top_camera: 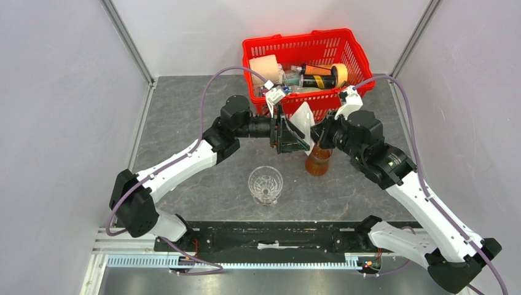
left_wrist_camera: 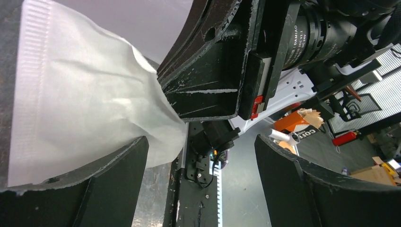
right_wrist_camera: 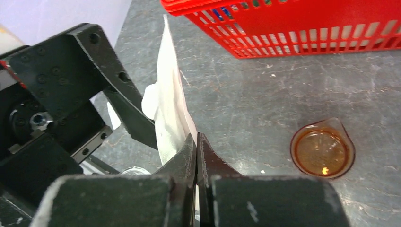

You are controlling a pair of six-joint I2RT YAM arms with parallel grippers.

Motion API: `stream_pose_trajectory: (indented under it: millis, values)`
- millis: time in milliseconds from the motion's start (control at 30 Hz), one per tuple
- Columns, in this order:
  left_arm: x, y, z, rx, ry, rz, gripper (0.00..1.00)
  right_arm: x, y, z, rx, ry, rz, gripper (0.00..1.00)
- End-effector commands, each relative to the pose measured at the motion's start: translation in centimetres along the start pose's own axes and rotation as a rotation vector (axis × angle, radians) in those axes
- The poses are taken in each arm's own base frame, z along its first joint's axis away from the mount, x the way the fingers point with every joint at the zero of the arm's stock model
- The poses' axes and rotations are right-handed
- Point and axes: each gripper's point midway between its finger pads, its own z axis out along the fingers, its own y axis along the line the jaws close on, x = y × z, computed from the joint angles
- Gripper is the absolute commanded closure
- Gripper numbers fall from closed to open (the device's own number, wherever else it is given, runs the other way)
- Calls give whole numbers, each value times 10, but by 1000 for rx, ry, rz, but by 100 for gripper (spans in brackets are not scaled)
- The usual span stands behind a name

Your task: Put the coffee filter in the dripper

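The white paper coffee filter (top_camera: pixel 303 118) hangs in the air in front of the basket, pinched at one corner by my right gripper (right_wrist_camera: pixel 196 141), which is shut on it. In the left wrist view the filter (left_wrist_camera: pixel 85 94) fills the upper left and lies against one finger (left_wrist_camera: pixel 108 184) of my left gripper (left_wrist_camera: pixel 199 146), whose jaws stand wide open. The two grippers face each other, left gripper (top_camera: pixel 292 133) and right gripper (top_camera: pixel 314 134). The dripper (top_camera: pixel 265 184), a clear ribbed glass cone, stands on the table below and nearer the arm bases.
A tumbler of brown liquid (top_camera: pixel 318 161) stands just under the right wrist, and shows again as the tumbler (right_wrist_camera: pixel 322 149) at the right. A red basket (top_camera: pixel 353 49) holding bottles and a roll sits at the back. White walls close in on both sides.
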Motion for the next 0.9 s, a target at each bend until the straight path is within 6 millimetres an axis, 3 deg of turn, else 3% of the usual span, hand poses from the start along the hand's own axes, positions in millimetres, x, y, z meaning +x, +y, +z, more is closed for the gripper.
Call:
stream_pose_trajectory:
  millis: [0,267,400,567,733,867]
  values:
    - [-20,-29,4,107,-28,58,10,-9,29,-4,-145,-31,15,100]
    - [-18,2,-1,-85,-35,79,10,-6,40,-13,-218,-13,24,100]
    - [-21,6,-4,-130,-56,85,9,0,43,-12,-235,8,29,100]
    - [-27,20,-8,-226,-91,60,10,2,32,-5,-178,8,30,100]
    - [-30,31,-13,-318,-123,29,30,-4,18,-1,-99,-23,25,100]
    - [-33,55,-27,-528,-178,30,33,-5,12,2,-63,-33,22,100]
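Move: Just off the left fingertips hangs the coffee filter, its middle about 4 cm ahead of the left hand, 2 cm to its right and level with it. The dripper is roughly 9 cm left of that hand, 4 cm back and 13 cm below; the tea glass is about 7 cm right, 4 cm ahead and 17 cm below. From the right hand, which already pinches the filter, the filter's middle is about 2 cm ahead and 2 cm left, level. Swinging in on the held filter, the left hand hesitates, then goes forward about 4 cm and sinks some 3 cm, turning roughly 20 degrees counter-clockwise while its wide-open fingers start closing to about two-thirds. The right hand keeps its pinch, shifts 2 cm left with a slight rise and draw back, then eases partly back; whether the left fingers touch the paper can't be told. ##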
